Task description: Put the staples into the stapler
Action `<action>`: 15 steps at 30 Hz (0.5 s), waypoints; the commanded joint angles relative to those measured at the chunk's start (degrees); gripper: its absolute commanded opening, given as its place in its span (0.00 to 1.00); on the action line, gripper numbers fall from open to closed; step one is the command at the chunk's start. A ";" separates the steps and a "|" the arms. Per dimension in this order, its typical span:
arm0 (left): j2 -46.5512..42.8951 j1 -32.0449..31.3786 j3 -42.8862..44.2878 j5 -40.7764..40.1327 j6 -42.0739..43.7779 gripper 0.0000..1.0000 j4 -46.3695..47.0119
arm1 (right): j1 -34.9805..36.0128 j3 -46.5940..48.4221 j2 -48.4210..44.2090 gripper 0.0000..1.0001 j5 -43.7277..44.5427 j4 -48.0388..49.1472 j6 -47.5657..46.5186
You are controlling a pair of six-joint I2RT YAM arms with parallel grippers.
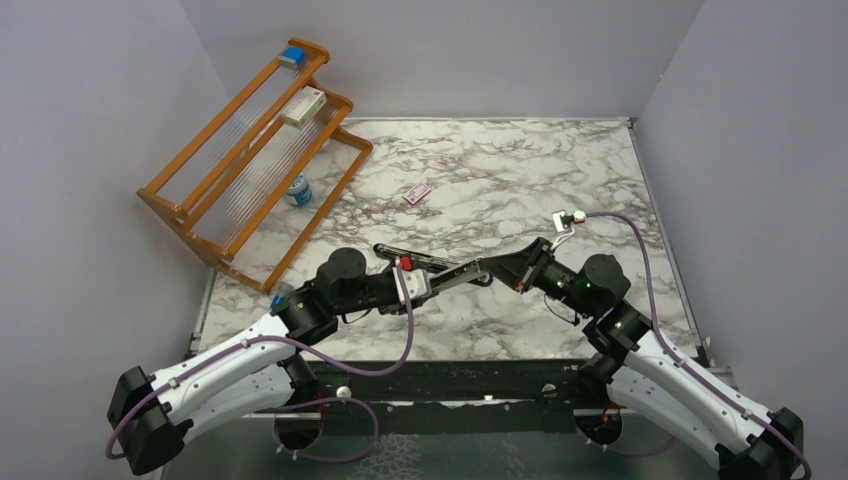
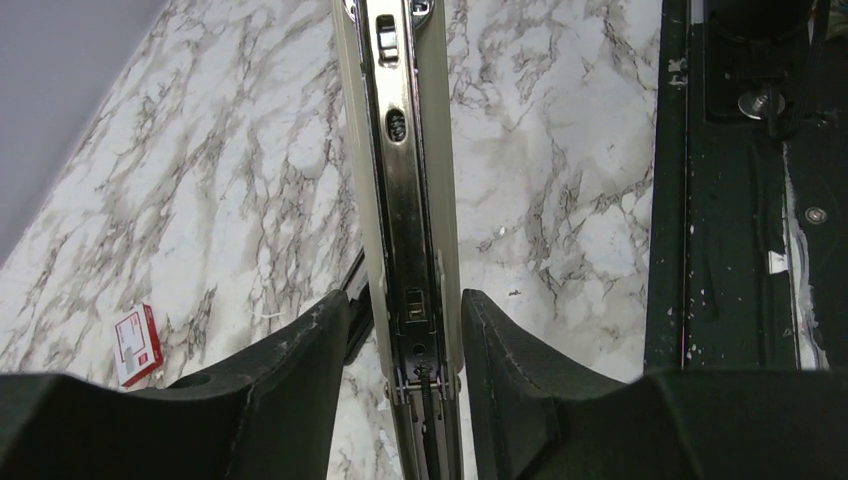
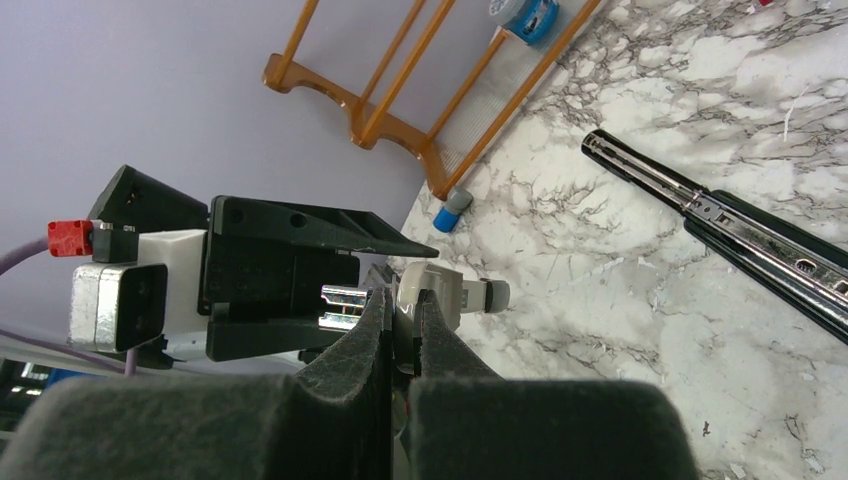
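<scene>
The stapler is opened wide. A second, black stapler with a silver rail [image 3: 740, 235] lies on the marble, and the pale stapler is held up between my two grippers. My right gripper [image 3: 402, 295] is shut on the cream end of that pale stapler. My left gripper [image 2: 405, 300] straddles its shiny rail [image 2: 400, 180]. The right finger [image 2: 510, 370] touches it and a small gap shows beside the left finger [image 2: 300, 370]. The staples show only as their small red-and-white packet [image 1: 417, 194], lying flat farther back, apart from both grippers.
A wooden rack [image 1: 200, 215] stands at the back left with a white-and-red box [image 1: 303, 106], a blue block [image 1: 291, 57] and a blue-and-white roll [image 1: 298, 190]. A small blue piece [image 3: 452, 210] lies by the rack's foot. A black rail [image 2: 740, 200] runs along the near table edge.
</scene>
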 commanded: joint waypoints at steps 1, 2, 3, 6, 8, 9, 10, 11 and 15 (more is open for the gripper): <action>0.58 0.12 -0.62 1.90 0.28 0.45 -1.48 | 0.02 1.02 -0.57 0.01 -1.30 7.12 1.45; 0.79 0.15 -0.62 1.94 0.28 0.44 -1.47 | 0.02 1.00 -0.61 0.01 -1.30 7.13 1.47; 0.94 0.19 -0.56 1.95 0.28 0.42 -1.48 | 0.03 0.95 -0.59 0.01 -1.30 7.09 1.46; 1.22 0.13 -0.46 1.78 0.54 0.32 -1.46 | -0.01 0.82 -0.52 0.01 -1.30 6.96 1.56; 1.41 0.19 -0.35 1.30 0.62 0.25 -1.41 | 0.02 0.74 -0.54 0.01 -1.30 6.76 1.61; 1.55 0.15 -0.16 1.19 0.75 0.22 -1.47 | 0.06 0.69 -0.56 0.01 -1.30 6.57 1.45; 1.66 0.18 -0.08 0.96 0.87 0.20 -1.57 | 0.08 0.73 -0.57 0.01 -1.18 6.36 1.30; 1.67 0.20 0.06 0.78 0.94 0.17 -1.66 | 0.02 0.64 -0.57 0.01 -1.01 6.08 1.27; 1.95 0.15 1.04 -0.37 1.77 0.00 -2.75 | 0.01 0.32 -0.84 0.01 -0.48 5.02 0.78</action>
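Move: The grey stapler, its far end already pinched by my right fingers, slopes down between my half-open left fingers. Its middle lies about 3 cm to the right of my left hand, 2 cm ahead and 1 cm up. The opened black stapler lies on the table about 10 cm ahead of my left hand, the staple box some 29 cm ahead and 5 cm left, both some 19 cm below. From my right hand the grey stapler's middle is about 5 cm left, 2 cm back and 2 cm down. I sink my left hand about 1 cm around the grey stapler while its fingers close from half open to under a third, then stop on the stapler's two long sides, just ahead of the hinge. There the left hand stays and keeps its pinch. My right hand doesn't move and keeps hold of the far end. ##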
